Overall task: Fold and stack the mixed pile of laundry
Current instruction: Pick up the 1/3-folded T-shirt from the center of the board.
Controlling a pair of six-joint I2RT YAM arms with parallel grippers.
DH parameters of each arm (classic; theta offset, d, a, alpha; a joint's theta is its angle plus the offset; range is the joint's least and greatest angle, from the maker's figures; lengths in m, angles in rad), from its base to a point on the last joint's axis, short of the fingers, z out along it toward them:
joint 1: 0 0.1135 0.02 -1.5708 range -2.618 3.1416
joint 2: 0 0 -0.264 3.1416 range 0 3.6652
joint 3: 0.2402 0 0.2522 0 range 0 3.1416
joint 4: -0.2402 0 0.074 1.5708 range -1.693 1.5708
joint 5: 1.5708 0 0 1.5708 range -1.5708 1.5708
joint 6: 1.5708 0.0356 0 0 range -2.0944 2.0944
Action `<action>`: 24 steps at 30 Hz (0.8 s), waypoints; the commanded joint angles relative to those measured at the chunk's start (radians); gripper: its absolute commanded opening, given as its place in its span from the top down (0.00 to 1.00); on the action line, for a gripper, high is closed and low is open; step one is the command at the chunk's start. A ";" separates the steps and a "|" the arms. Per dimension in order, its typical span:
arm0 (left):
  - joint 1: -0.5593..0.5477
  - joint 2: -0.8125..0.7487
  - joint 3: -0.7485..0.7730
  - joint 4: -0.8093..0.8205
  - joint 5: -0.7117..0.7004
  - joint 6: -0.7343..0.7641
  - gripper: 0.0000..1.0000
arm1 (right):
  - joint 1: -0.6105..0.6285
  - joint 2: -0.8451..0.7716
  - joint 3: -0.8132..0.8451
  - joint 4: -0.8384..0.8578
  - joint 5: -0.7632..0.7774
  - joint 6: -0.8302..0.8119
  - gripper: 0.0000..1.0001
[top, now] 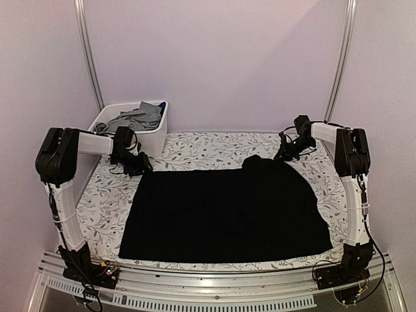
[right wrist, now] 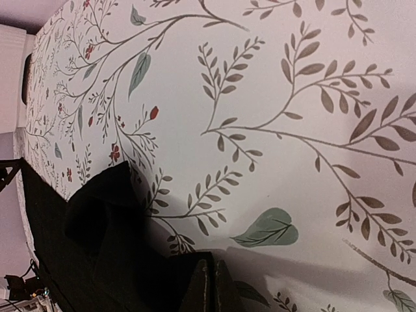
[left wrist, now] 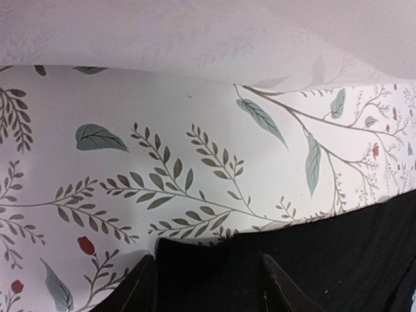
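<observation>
A black T-shirt (top: 224, 211) lies spread flat on the flowered tablecloth. Its far right part is bunched up in a raised fold (top: 261, 162). My left gripper (top: 136, 164) is at the shirt's far left corner. In the left wrist view the gripper (left wrist: 208, 279) is open, with the corner of the shirt (left wrist: 195, 260) lying between the two fingers. My right gripper (top: 286, 153) is at the raised fold. In the right wrist view the gripper (right wrist: 209, 268) is shut, and the edge of the shirt (right wrist: 97, 221) runs up to its tips. A grey garment (top: 138, 117) and a bit of blue cloth (top: 160, 104) lie in the bin.
A white plastic bin (top: 149, 138) stands at the far left corner, just behind the left arm. The flowered tablecloth (top: 208, 146) covers the table. Metal frame posts (top: 88, 52) rise at the back left and back right.
</observation>
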 commanded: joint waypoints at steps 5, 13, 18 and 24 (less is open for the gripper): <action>0.001 0.052 0.063 -0.054 -0.036 0.060 0.48 | -0.016 -0.014 0.021 0.013 -0.024 0.032 1.00; -0.025 0.094 0.070 -0.069 -0.034 0.079 0.63 | -0.041 -0.022 0.001 0.053 -0.089 0.085 1.00; -0.025 0.095 0.077 -0.063 -0.054 0.072 0.78 | -0.047 -0.033 -0.022 0.071 -0.115 0.100 1.00; -0.023 0.036 0.025 0.012 -0.053 0.067 1.00 | -0.048 -0.053 -0.062 0.104 -0.153 0.112 1.00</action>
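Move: The left hand's half-open fingers already stand about the T-shirt's far left corner, which lies about 1 cm to their left, level ahead, 1 cm below; the shirt's middle is some 19 cm back and 37 right, with the laundry basket 15 cm ahead and 9 left. From the right hand, already shut at the far right corner (1 cm below), the bunched fold lies about 11 cm left, level ahead. Pinching the T-shirt's far left corner, the left fingers close from half open to almost shut while that hand settles roughly 1 cm down. The right hand keeps its shut grip on the far right corner and eases about 1 cm to its right, with a slight rise and forward drift, rolling some 5 to 10 degrees so its left side lifts. ##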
